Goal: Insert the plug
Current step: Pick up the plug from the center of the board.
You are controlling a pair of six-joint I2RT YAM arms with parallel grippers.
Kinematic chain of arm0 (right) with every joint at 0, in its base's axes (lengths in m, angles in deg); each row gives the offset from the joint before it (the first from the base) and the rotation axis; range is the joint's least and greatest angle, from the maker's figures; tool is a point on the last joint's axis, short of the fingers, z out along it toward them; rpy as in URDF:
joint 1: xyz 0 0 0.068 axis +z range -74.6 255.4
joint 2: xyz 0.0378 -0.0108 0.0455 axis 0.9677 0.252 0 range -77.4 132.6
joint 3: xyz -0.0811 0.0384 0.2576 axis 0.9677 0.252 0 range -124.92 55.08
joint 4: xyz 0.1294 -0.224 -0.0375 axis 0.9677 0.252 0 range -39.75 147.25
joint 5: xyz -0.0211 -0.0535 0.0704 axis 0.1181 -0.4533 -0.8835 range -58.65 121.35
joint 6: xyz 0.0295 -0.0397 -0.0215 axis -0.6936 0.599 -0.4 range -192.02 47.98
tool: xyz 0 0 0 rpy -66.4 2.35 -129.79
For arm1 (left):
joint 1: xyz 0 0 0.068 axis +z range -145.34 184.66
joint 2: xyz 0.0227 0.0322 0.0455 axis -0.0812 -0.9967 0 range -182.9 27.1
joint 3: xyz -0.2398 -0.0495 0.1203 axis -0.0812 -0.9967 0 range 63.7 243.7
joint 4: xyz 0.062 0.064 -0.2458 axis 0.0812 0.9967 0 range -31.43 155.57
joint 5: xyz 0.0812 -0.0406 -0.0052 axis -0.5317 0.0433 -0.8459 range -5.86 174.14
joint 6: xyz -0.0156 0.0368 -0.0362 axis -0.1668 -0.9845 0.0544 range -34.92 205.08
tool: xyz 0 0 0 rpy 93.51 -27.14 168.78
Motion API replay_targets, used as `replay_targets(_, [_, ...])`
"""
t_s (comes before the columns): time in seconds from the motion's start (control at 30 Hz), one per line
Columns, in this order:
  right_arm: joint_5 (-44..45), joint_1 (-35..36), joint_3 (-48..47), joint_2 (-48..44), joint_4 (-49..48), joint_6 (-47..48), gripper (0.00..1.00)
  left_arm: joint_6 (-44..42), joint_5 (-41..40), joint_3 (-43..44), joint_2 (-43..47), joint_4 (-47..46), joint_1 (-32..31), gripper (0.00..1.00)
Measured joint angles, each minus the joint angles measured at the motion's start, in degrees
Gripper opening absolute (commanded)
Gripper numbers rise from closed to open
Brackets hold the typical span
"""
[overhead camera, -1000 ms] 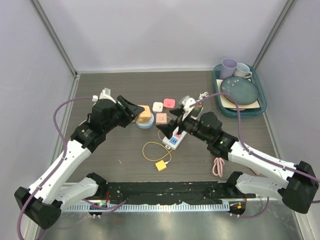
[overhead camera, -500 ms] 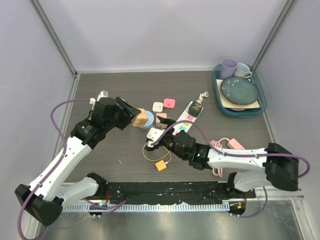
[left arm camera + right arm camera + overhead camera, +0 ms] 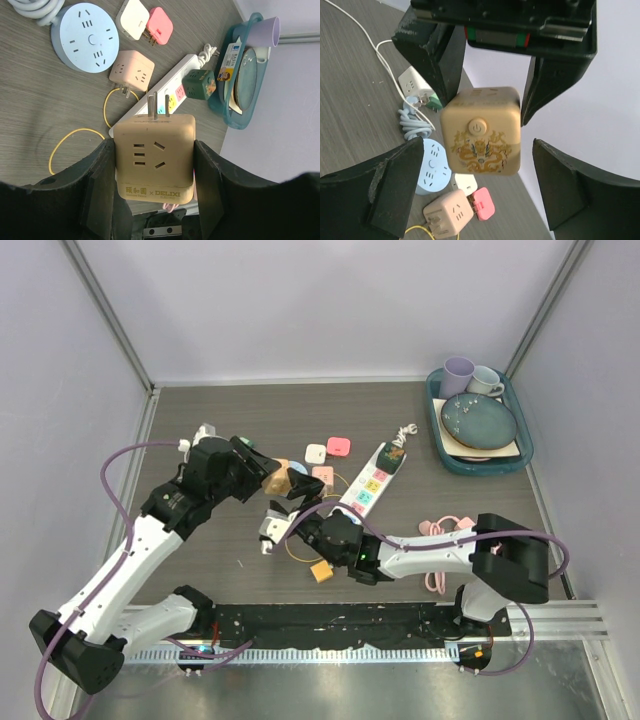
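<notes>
The plug is a tan cube adapter (image 3: 155, 150) with metal prongs pointing away, and my left gripper (image 3: 154, 142) is shut on its two sides, holding it above the table. In the top view the cube (image 3: 281, 477) hangs over the middle left of the table. My right gripper (image 3: 477, 148) is open and faces the cube's dragon-printed face (image 3: 482, 132); its fingers stand wide on either side without touching. The white power strip (image 3: 372, 480) lies diagonally to the right, with a green cube (image 3: 200, 82) plugged into it.
A blue round socket (image 3: 90, 37), a pink cube adapter (image 3: 132, 70) and white and pink plugs (image 3: 327, 450) lie under and beside the grippers. A yellow cable (image 3: 310, 540) with its plug sits nearer. The teal dish tray (image 3: 520, 455) is at the far right.
My right arm has swung left, away from the power strip, to face the cube in my left gripper. The left gripper has kept its grip and barely moved.
</notes>
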Motion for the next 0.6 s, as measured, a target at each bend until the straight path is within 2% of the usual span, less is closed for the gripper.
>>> replay_targets(0.13, [0.66,0.07,-1.40,1.97,-1.92,2.60,0.86,0.02,0.00,-0.37,0.00,0.02,0.00,0.00])
replay_targets(0.23, [1.11,0.07,-2.14,3.06,-3.04,4.00,0.79,0.02,0.00,-0.42,0.13,0.00,0.00,0.00])
replay_targets(0.27, [1.25,0.04,-2.34,3.37,-3.34,4.26,0.72,0.02,0.00,-0.42,0.22,0.00,0.00,0.00])
replay_targets(0.33, [1.46,0.04,-2.60,3.87,-3.61,4.90,0.67,0.02,0.00,-0.42,0.35,0.00,0.00,0.00])
replay_targets(0.37, [1.53,0.07,-2.67,4.09,-3.65,5.11,0.59,0.02,0.02,-0.42,0.37,-0.02,0.00,0.00])
replay_targets(0.43, [1.62,0.07,-2.80,4.52,-3.74,5.66,0.51,-0.09,0.02,-0.42,0.42,0.00,0.00,0.02])
replay_targets(0.47, [1.62,0.07,-2.86,4.68,-3.85,5.88,0.42,-0.17,0.02,-0.50,0.42,0.07,0.00,0.03])
replay_targets(0.5, [1.62,0.07,-2.89,4.81,-3.98,5.95,0.35,-0.22,0.04,-0.61,0.42,0.04,0.02,0.07])
replay_targets(0.53, [1.62,0.07,-2.89,4.96,-4.07,6.01,0.27,-0.17,0.07,-0.74,0.42,-0.04,0.02,0.17])
replay_targets(0.57, [1.62,0.07,-2.91,5.09,-4.09,5.99,0.14,-0.17,0.07,-0.83,0.42,-0.07,0.02,0.25])
replay_targets(0.6, [1.64,0.09,-2.91,5.20,-4.13,5.97,0.09,-0.20,0.07,-0.92,0.42,-0.07,0.02,0.33])
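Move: The orange cube plug, prongs outward, is already in the left hand's fingers, practically at that hand's point. From the open right hand it lies only about 2 cm ahead and 2 cm to the left, level with it. On the table some 16 cm lower, the blue round socket is about 11 cm ahead and 1 cm left of the right hand; the peach cube about 11 cm ahead, 7 cm right. The orange plug is held out nearly still by the left hand while the right hand, its fingers aimed forward-left and almost level, eases about 1.5 cm forward and left towards it, tipping up some 5 degrees. The right fingers then close from nearly wide open and pinch the plug by its sides; the left fingers keep their grip. ##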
